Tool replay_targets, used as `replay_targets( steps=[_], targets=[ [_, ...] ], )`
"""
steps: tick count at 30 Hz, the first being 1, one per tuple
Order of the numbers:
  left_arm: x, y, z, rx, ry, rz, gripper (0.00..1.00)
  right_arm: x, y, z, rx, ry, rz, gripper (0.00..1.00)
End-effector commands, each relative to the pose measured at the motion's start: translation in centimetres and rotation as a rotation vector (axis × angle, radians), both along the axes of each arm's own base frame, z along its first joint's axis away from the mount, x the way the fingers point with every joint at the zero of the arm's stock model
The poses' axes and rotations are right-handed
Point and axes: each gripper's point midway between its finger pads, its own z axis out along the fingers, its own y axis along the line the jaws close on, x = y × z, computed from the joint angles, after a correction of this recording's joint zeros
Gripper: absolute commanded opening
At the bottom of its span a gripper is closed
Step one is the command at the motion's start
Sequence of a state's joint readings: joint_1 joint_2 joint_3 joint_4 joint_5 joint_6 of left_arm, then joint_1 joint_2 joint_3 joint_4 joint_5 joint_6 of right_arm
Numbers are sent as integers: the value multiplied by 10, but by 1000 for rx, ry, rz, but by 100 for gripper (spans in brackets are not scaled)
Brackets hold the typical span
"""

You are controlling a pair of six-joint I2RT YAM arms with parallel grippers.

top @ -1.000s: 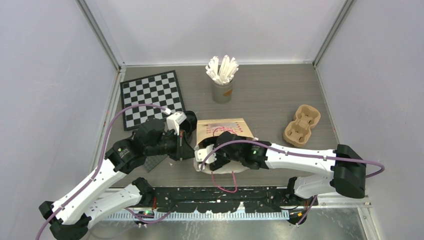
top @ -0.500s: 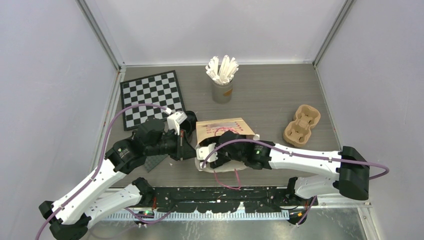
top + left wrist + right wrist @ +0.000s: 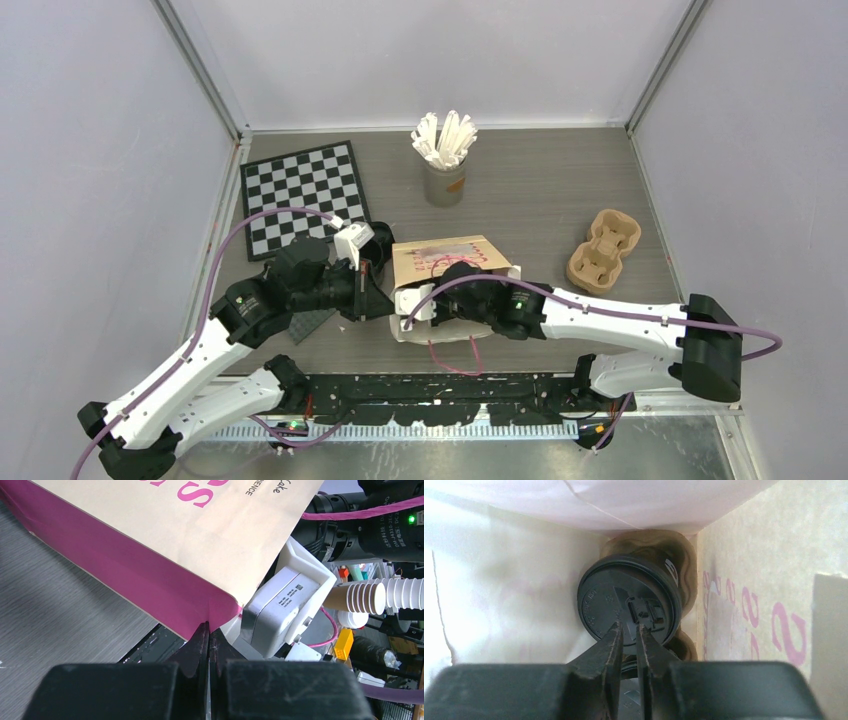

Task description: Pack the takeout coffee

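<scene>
A pink and tan paper bag stands upright mid-table. My left gripper is shut on the bag's pink corner fold, at the bag's left side. My right gripper reaches into the bag's mouth, its jaws a narrow gap apart with nothing between them. Just beyond its tips is a takeout coffee cup with a round black lid, seated in a brown pulp carrier deep inside the bag. In the top view the right fingers are hidden by the bag and wrist.
A chessboard lies at the back left. A grey cup of white wrapped sticks stands behind the bag. A brown pulp carrier sits to the right. The bag's pink cord handle trails toward the near edge.
The right wrist has shifted slightly right at the bag's mouth, and the bag's opening has moved with it. The left arm has not moved.
</scene>
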State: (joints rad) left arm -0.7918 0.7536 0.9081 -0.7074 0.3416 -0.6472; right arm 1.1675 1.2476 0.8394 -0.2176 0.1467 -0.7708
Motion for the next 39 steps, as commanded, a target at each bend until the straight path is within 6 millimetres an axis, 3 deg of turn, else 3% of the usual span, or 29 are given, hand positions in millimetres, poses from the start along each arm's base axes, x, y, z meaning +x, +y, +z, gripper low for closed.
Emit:
replay_targets(
  steps=[1,6,15,39],
  targets=[
    [-3,-4,16,-49,-34,-28,0,2,12,17,125,12,-27,18],
    [-4,-3,16,-48,-32,-28,0,0,24,16,194,45,-24,9],
    [-4,-4,16,-52,-22,-24,0,6,39,13,275,45,-46,8],
    [-5,-6,17,-60,0,-25,0,29,45,-11,277,-1,-155,2]
  ],
)
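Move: The bag's left side wall stands about 7 cm to the left of the right hand, 1 cm ahead and 1 cm lower; that hand is inside the mouth. Below are the lidded cups in their carrier: the left one some 3 cm ahead, 4 cm left and 9 cm down, the other about 8 cm to the right of it and 1 cm nearer. From the left hand, the wall's middle is 4 cm ahead, 1 cm right and 8 cm down. The bag's left side wall is what the emptied right hand makes for: its fingers finish closing from about a quarter open, then sweep some 5 cm left over the left cup, easing forward late. The hand tilts about 15 degrees, its left side rising, so the fingers point less steeply down. The left hand keeps its shut fingers on the bag's left rim. ##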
